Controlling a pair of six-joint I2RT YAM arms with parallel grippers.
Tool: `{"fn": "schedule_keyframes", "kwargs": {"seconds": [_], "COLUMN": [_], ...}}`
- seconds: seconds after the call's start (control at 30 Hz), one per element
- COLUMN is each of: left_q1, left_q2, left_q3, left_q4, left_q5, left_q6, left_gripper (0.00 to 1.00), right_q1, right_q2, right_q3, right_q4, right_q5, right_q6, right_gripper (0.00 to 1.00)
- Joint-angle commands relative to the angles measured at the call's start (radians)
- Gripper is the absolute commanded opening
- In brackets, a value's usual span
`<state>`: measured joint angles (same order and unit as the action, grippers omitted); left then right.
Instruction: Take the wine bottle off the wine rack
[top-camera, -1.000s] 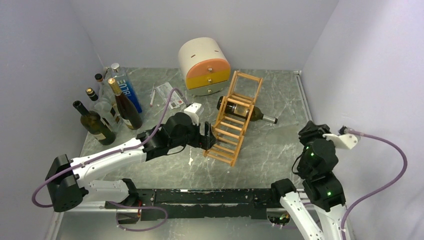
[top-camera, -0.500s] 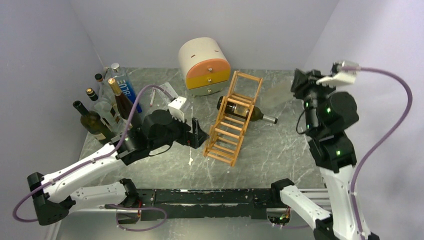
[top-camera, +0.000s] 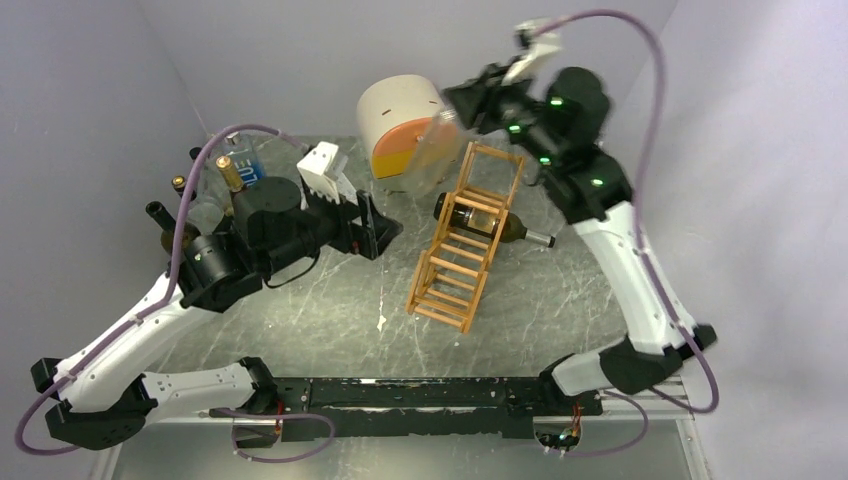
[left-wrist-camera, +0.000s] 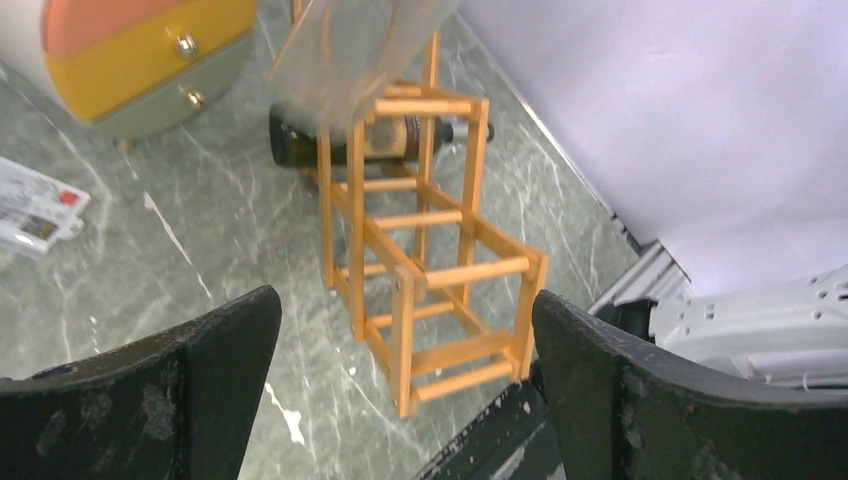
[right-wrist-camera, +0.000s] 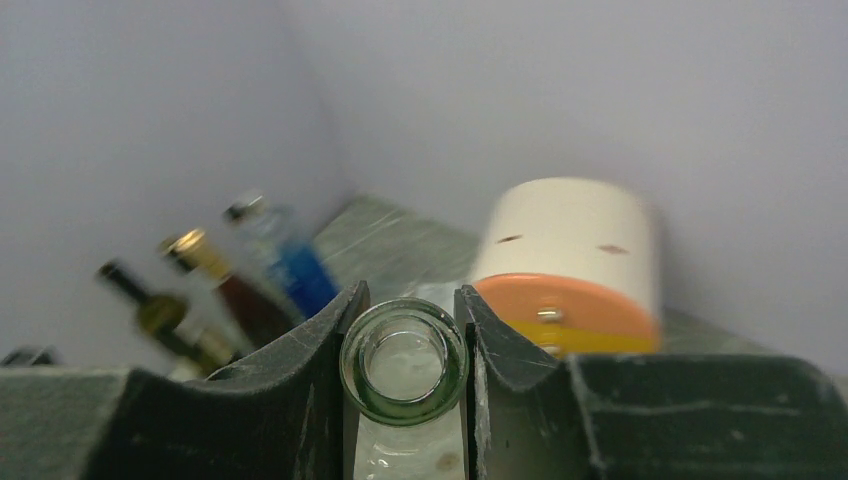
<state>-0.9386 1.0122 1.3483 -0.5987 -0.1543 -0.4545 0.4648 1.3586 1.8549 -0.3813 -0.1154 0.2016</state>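
Note:
The wooden wine rack (top-camera: 463, 243) lies tilted on the marble table, and a dark wine bottle (top-camera: 492, 223) rests across its upper rungs. My right gripper (top-camera: 472, 103) hangs high above the rack's far end, shut on the neck of a clear glass bottle (top-camera: 434, 152). In the right wrist view that clear bottle's mouth (right-wrist-camera: 403, 362) sits clamped in the right gripper (right-wrist-camera: 410, 300). My left gripper (top-camera: 386, 231) stands open and holds nothing, a little left of the rack. In the left wrist view the rack (left-wrist-camera: 420, 270) and the dark bottle (left-wrist-camera: 300, 148) lie beyond the left gripper (left-wrist-camera: 405, 320).
A round cream-and-orange drawer box (top-camera: 408, 128) stands behind the rack. Several upright bottles (top-camera: 215, 195) cluster at the back left beside the left arm. Papers (left-wrist-camera: 35, 215) lie on the table. Grey walls close in on both sides.
My right arm swung up from the near right to above the rack's far end, carrying the clear bottle. My left arm drew back leftward from the rack and its jaws opened wider.

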Motion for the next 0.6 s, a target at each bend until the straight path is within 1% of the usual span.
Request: {"fn": "schedule_keyframes", "kwargs": {"seconds": [0.0, 0.1, 0.17, 0.3, 0.43, 0.5, 0.57], "left_q1": [0.038, 0.043, 0.043, 0.044, 0.048, 0.056, 0.078], "left_q2": [0.058, 0.098, 0.109, 0.077, 0.037, 0.035, 0.041], "left_q3": [0.109, 0.167, 0.185, 0.138, 0.055, 0.049, 0.052], "left_q4": [-0.041, -0.065, -0.095, -0.116, -0.077, -0.079, -0.083], "left_q5": [-0.013, -0.066, -0.152, -0.287, -0.337, -0.371, -0.355], "left_q6": [0.097, 0.180, 0.210, 0.246, 0.267, 0.251, 0.248], "left_gripper": [0.99, 0.99, 0.99, 0.99, 0.99, 0.99, 0.99], "right_q1": [0.201, 0.297, 0.347, 0.406, 0.433, 0.444, 0.449], "right_q2": [0.100, 0.168, 0.217, 0.271, 0.292, 0.298, 0.297], "right_q3": [0.108, 0.132, 0.165, 0.170, 0.158, 0.156, 0.152], "right_q4": [0.033, 0.039, 0.017, 0.023, 0.039, 0.039, 0.040], "right_q5": [-0.034, 0.007, 0.018, 0.014, -0.009, -0.009, -0.010], "right_q6": [0.013, 0.019, 0.014, 0.014, 0.018, 0.011, 0.009], "right_gripper": [0.00, 0.00, 0.00, 0.00, 0.00, 0.00, 0.00]}}
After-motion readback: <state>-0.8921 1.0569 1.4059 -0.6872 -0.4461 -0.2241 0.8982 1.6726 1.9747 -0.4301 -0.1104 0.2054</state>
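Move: From the left hand, which is open and empty, the clear bottle's middle hangs about 16 cm ahead, 9 cm to the right and some 4 cm higher. The wine rack's middle stands about 15 cm ahead, 15 cm right and 30 cm below. The right hand holds the bottle; from it the left gripper is about 15 cm back, 14 cm left and 15 cm below, and the rounded drawer box about 18 cm ahead, 10 cm left and 42 cm below. Still gripping the clear bottle by its neck, the right hand sweeps it about 20 cm left towards the left gripper, sinking some 10 cm, drawing back a little, turning roughly 25 degrees counter-clockwise and slowing. The open left hand reaches forward, then swings left, about 5 cm each way, rising briefly before sinking back, and turns some 15 degrees counter-clockwise to face the bottle. ##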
